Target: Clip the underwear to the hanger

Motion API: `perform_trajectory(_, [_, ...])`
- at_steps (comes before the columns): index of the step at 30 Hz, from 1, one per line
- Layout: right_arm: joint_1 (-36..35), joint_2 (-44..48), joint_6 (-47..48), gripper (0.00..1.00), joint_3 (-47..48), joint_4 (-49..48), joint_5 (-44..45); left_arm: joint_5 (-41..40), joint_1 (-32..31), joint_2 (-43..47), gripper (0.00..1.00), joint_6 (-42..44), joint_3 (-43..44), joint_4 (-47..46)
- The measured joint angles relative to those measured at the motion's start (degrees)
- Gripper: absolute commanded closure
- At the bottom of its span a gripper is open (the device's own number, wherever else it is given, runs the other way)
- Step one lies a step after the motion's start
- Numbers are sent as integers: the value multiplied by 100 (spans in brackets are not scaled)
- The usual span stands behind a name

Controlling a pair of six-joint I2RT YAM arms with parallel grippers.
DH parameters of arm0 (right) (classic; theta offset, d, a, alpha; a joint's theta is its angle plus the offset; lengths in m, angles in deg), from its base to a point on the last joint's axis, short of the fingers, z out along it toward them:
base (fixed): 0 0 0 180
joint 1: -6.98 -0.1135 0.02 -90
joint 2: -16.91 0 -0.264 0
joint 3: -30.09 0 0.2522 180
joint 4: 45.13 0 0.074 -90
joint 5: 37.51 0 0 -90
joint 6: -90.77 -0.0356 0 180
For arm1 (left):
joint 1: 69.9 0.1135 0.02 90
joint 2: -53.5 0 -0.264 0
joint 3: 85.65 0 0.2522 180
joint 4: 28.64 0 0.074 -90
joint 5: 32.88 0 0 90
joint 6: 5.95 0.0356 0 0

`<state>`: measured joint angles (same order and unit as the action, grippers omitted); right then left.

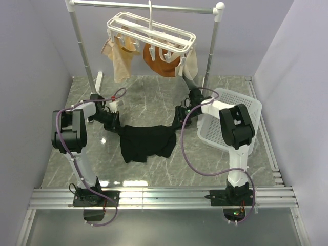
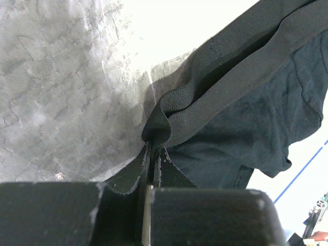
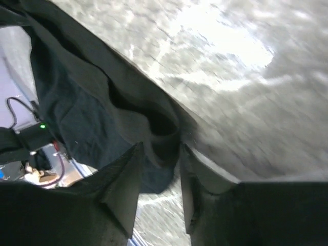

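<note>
The black underwear (image 1: 146, 143) lies spread between my two grippers, its lower part rumpled on the marble table. My left gripper (image 1: 114, 124) is shut on the left end of its waistband; in the left wrist view the jaws (image 2: 152, 151) pinch the folded band of the underwear (image 2: 246, 118). My right gripper (image 1: 178, 122) is at the right end. In the right wrist view its jaws (image 3: 160, 154) stand apart around a fold of the waistband of the underwear (image 3: 77, 102). The white hanger (image 1: 151, 32) hangs from the rail at the back, above both grippers.
A tan garment (image 1: 120, 56), an orange garment (image 1: 161, 64) and a beige one (image 1: 190, 64) are clipped under the hanger. The metal rail stand (image 1: 82, 46) crosses the back. A white laundry basket (image 1: 230, 120) sits beneath the right arm.
</note>
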<state>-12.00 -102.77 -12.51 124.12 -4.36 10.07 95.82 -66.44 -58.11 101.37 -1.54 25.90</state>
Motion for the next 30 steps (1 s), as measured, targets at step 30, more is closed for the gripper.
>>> perform_trajectory(30, [-125,4621,455,100,-1257,2,1650,1987,-83,4009,100,1156,-107,887])
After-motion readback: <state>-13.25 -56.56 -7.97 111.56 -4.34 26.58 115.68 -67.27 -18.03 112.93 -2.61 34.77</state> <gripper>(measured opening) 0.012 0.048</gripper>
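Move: The right hand, open, hangs over the right end of the black underwear's waistband, which lies about 1 cm left, 1 cm back and 2 cm below its fingers. From this hand the garment's middle lies some 12 cm left and 8 cm back, and the empty basket about 24 cm right and 1 cm ahead. The left hand already pinches the waistband's other end; from it the hanger is roughly 17 cm ahead, 13 cm right and 40 cm up. The right hand dips about 1 cm and edges left to pinch shut on the waistband's right end, while the left hand waits, keeping its pinch on the left end. Then both climb together a little over 20 cm, lifting the waistband between them towards the hanger's height, first drawing back some 6 cm (the right hand coming forward again by a couple near the top) and drifting about 5 cm right, as both wrists swing their fingertips forward by nearly 40 degrees. ##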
